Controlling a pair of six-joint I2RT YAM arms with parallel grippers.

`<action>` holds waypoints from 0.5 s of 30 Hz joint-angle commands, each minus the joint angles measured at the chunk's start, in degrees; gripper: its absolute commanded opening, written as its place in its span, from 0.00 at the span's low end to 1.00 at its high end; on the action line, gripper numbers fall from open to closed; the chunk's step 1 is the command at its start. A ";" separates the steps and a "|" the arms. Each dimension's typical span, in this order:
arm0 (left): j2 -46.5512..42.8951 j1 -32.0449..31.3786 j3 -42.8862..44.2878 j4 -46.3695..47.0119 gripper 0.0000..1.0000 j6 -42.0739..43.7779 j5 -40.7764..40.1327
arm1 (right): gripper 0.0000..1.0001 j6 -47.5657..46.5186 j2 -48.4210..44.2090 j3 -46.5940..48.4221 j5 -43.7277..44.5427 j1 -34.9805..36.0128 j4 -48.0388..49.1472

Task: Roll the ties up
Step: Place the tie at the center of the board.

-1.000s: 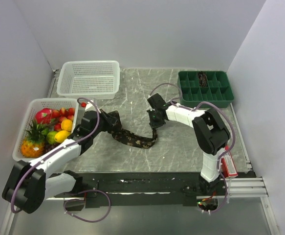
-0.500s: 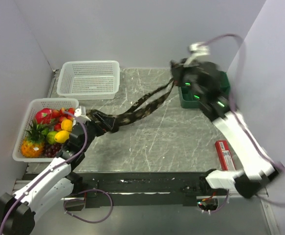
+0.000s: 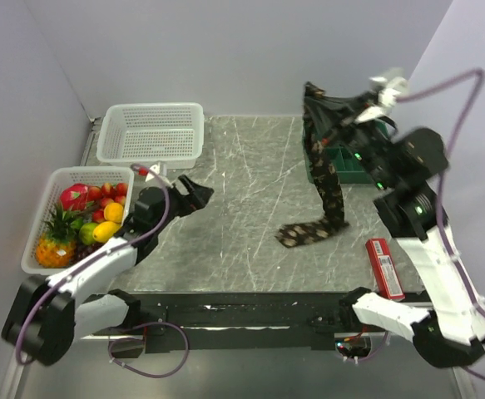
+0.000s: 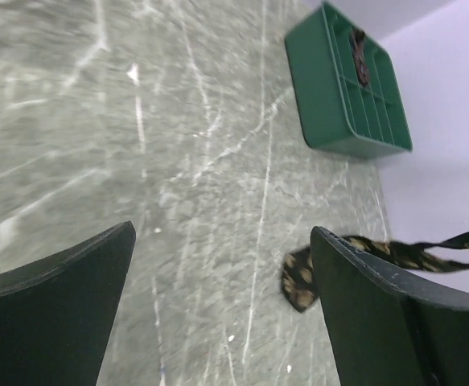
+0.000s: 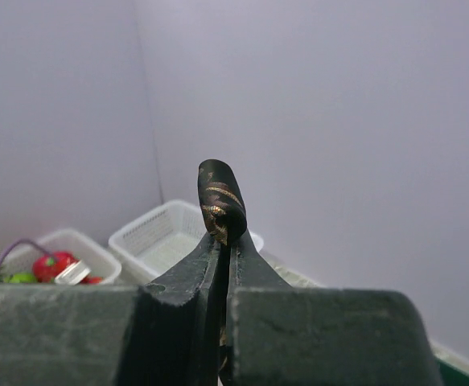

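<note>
One of the ties, dark with tan specks, hangs from my raised right gripper at the back right. Its lower end lies crumpled on the table. In the right wrist view my gripper is shut on the tie, and a fold of it pokes up above the fingertips. My left gripper is low over the table's left middle, open and empty. In the left wrist view it stands wide open, with the tie's end beyond the right finger. Another rolled tie sits in a compartment of the green tray.
The green compartment tray stands at the back right, partly behind my right arm. A white empty basket is at the back left, and a fruit basket is below it. A red pack lies at the front right.
My left gripper opened and let go of the tie. The right arm swung up and to the right with the tie, dragging its free end across the table to the right.
</note>
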 commanded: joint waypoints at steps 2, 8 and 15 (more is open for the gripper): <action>4.68 -0.04 5.74 7.31 0.96 0.55 6.78 | 0.00 -1.79 5.78 9.42 -8.92 0.10 -1.66; 0.39 0.57 9.35 4.24 0.96 1.43 5.99 | 0.00 5.23 17.82 30.30 -26.66 0.10 -1.76; -6.12 4.87 9.61 -2.87 0.96 5.38 2.21 | 0.00 19.72 28.21 44.59 -40.15 0.27 5.71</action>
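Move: The right hand already holds the tie's end high; the board's center lies about 10 cm ahead, 12 cm left and some 56 cm below. The tie's free end is nearly beneath it, about 2 cm ahead and 1 cm right; the green box is some 25 cm ahead and 16 cm right. From the open left hand, the board's center lies about 5 cm ahead, 14 cm right and 17 cm below. Still pinching the tie's end, the right hand climbs about 10 cm, swinging left; open left hand rises too. ##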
